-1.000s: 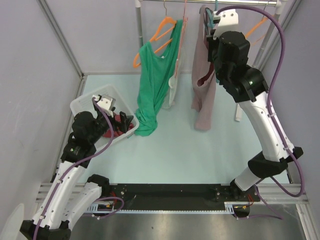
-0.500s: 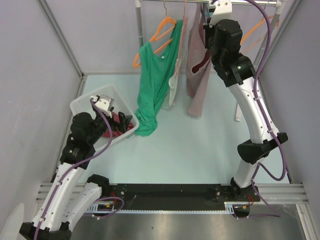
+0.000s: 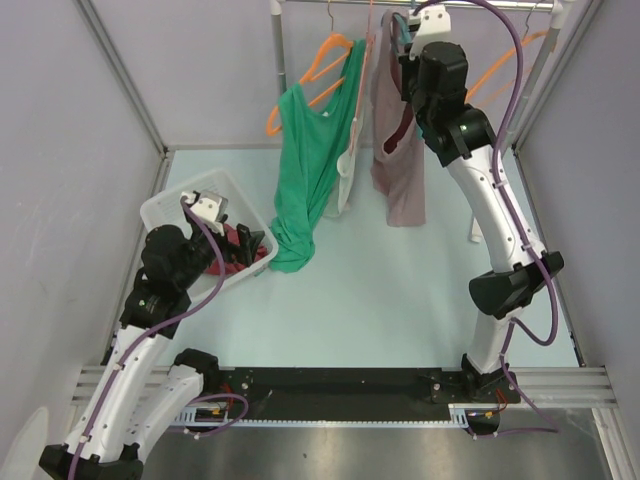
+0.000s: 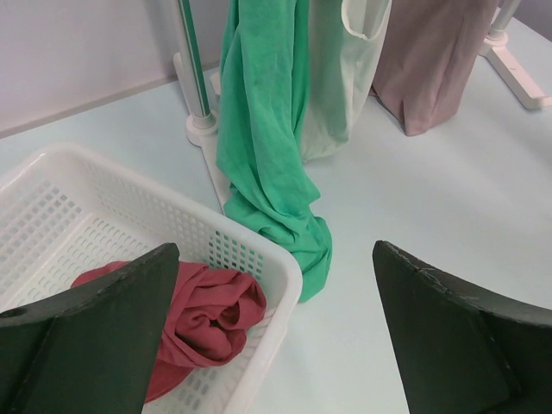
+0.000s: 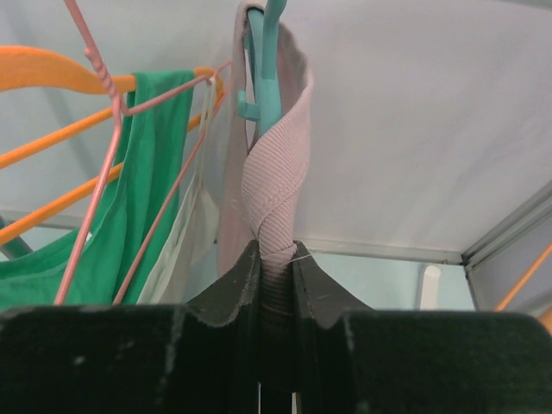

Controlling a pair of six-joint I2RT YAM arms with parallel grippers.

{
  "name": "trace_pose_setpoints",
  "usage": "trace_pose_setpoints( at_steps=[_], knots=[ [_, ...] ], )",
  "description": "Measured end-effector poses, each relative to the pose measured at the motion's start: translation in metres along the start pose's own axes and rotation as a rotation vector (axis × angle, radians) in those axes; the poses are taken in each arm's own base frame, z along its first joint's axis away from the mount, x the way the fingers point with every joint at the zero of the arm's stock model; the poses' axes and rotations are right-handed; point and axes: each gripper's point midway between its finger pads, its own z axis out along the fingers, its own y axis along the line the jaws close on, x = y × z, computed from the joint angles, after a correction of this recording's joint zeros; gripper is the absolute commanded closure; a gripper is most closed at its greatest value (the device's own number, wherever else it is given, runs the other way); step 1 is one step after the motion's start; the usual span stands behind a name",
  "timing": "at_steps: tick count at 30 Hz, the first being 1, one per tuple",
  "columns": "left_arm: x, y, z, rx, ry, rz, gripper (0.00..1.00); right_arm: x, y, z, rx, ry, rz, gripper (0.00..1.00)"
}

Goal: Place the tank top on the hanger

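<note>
The dusty pink tank top [image 3: 400, 180] hangs from the rail at the back, between the green top and my right arm. In the right wrist view its twisted strap [image 5: 276, 181] runs up from my jaws and loops over the teal hanger [image 5: 263, 78]. My right gripper [image 5: 276, 252] is shut on the teal hanger's arm, through the tank top's cloth. My left gripper [image 4: 274, 259] is open, low over the corner of the white basket, with nothing between its fingers. The tank top's lower part [image 4: 431, 60] shows far off in the left wrist view.
A green tank top [image 3: 305, 170] on an orange hanger [image 3: 320, 65] droops to the table. A pale garment on a pink wire hanger [image 5: 103, 78] hangs beside it. The white basket [image 3: 170, 205] holds a dark red cloth [image 4: 203, 310]. Another orange hanger [image 3: 515, 55] hangs at the right.
My right arm has moved left along the rail with the tank top's strap in its jaws, and the garment has swung left with it. The left arm is still.
</note>
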Motion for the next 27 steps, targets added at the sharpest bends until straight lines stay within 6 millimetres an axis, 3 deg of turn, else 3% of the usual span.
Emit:
trace_pose_setpoints(
  at_steps=[5, 12, 15, 16, 19, 27],
  knots=[
    [0.0, 0.001, 0.0, -0.002, 0.0, -0.001, 0.01, 0.018, 0.01, 0.006, -0.028, 0.034, 0.007, 1.0],
    [0.0, 0.001, 0.0, -0.003, 0.001, -0.001, 0.0, 0.02, 0.023, 0.006, -0.053, 0.024, 0.025, 0.98],
    [0.0, 0.001, 0.0, -0.003, 0.001, -0.001, 0.01, 0.018, 0.033, 0.003, -0.066, 0.016, 0.025, 0.71],
    [0.0, 0.001, 0.0, -0.003, 0.001, -0.001, 0.0, 0.017, 0.036, 0.002, -0.07, 0.014, 0.024, 0.54],
    [0.0, 0.001, 0.0, -0.003, 0.001, -0.001, 0.0, 0.019, 0.041, -0.001, -0.079, 0.022, 0.016, 0.34],
    [0.001, 0.002, 0.0, -0.006, 0.003, -0.001, 0.01, 0.027, 0.041, -0.011, -0.08, 0.057, -0.013, 0.09]
  ],
)
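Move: The clothes rail, where the hook of the blue hanger belongs, runs about 17 cm ahead of the right hand and 11 cm above it, some 2 cm to its left; this hand still pinches the near end of the hanger through the tank top. The pink hanger hangs about 12 cm ahead and 7 cm left, the green top's orange hanger 12 cm ahead and 14 cm left. From the left hand that stretch of rail lies roughly 40 cm ahead, 30 cm right and 30 cm up. With the near end of the blue hanger and the tank top still pinched, the right hand first sinks about 2 cm below the rail, then carries them some 4 cm left towards the pink hanger, turning slightly counter-clockwise. Near the end of that leftward travel the fingers spread from nearly shut to wide open and let go of cloth and hanger, while the hand settles a little lower and starts to ease back about a centimetre. ##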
